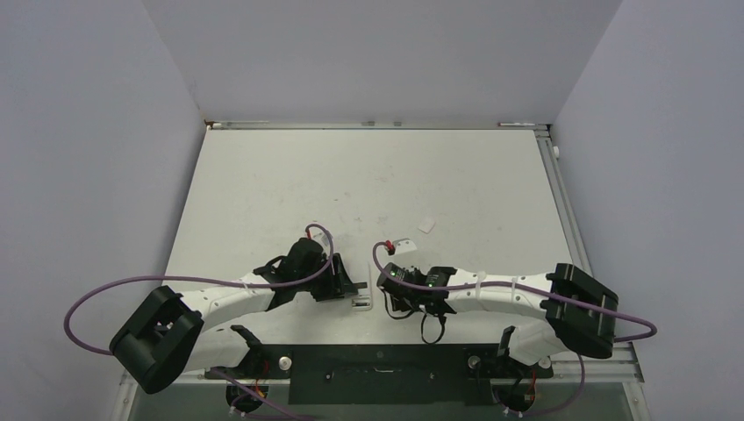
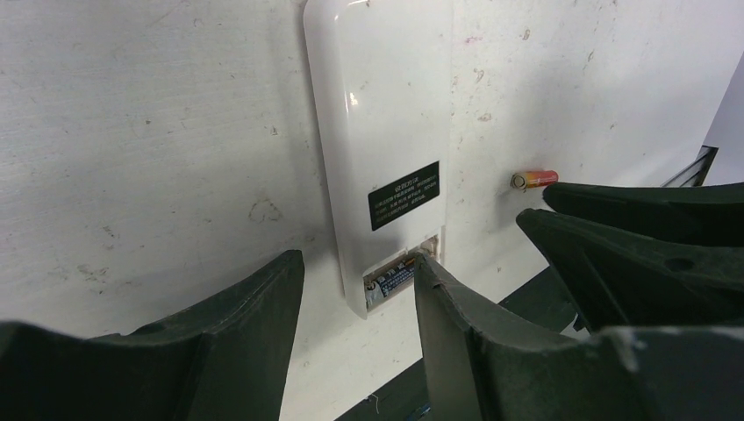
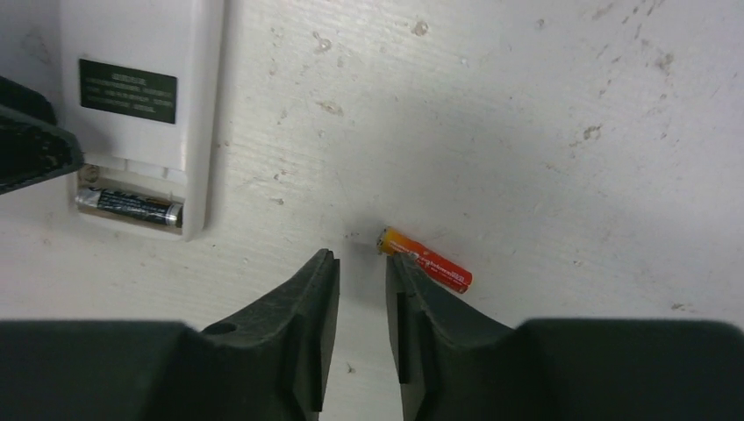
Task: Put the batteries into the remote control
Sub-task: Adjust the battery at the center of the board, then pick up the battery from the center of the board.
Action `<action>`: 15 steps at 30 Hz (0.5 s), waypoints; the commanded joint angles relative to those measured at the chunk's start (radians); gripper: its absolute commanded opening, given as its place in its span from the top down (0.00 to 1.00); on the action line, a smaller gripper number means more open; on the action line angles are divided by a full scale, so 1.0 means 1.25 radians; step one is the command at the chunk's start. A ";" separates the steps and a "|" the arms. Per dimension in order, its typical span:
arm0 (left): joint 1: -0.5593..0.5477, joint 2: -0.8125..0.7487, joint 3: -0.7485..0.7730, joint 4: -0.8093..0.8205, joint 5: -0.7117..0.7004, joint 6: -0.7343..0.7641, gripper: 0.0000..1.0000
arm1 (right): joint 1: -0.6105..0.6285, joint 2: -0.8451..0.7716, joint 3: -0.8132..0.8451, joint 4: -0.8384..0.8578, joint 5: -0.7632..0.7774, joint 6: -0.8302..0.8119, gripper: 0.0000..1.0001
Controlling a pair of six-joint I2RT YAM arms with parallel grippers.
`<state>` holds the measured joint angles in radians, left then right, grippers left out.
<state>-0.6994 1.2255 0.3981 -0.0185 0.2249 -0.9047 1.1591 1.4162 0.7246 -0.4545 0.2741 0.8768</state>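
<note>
The remote control point(image 2: 377, 114) lies plain white face up, black label showing, with its battery compartment open at the near end. One dark-labelled battery point(image 2: 392, 278) sits in the compartment; it also shows in the right wrist view point(image 3: 130, 206). My left gripper point(image 2: 358, 263) is open and empty, its fingers straddling that end, and the right finger covers the compartment's corner. A loose red battery point(image 3: 427, 260) lies on the table beside the remote point(image 3: 140, 61). My right gripper point(image 3: 361, 256) is narrowly open and empty, and its right fingertip point(image 3: 397, 263) overlaps the battery's gold end. The loose battery also shows in the left wrist view point(image 2: 535, 179).
In the top view both grippers, left point(image 1: 354, 288) and right point(image 1: 386, 282), are near the table's front edge, the left over the remote point(image 1: 362, 301) and the right to the right of it. A small flat white square piece point(image 1: 426, 224) lies farther back.
</note>
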 commanded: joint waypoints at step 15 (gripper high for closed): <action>-0.012 0.004 -0.017 -0.044 0.007 0.019 0.51 | -0.086 -0.039 0.046 -0.094 -0.094 -0.259 0.55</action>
<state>-0.7029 1.2247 0.3981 -0.0193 0.2348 -0.9009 1.0653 1.3502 0.7853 -0.5823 0.2321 0.6353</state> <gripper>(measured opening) 0.487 0.449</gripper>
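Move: Just to the right hand's right, some 3 cm off, about level with it fore and aft and 2 cm below, lies the loose red battery. The black battery in the remote's open slot is roughly 10 cm to this hand's left, also level; the remote's middle is 9 cm left and 5 cm ahead. From the left hand the red battery lies about 14 cm right, 4 cm back and 2 cm below. Rising about 3 cm from low beside the red battery, the right hand opens its fingers from nearly shut to about half, eases forward 1.5 cm, then swings some 2.5 cm right as it starts to sink again, turning slightly counter-clockwise. Its open fingers come to hover with the red battery below the gap. The left hand stays half open at the remote's slot. ##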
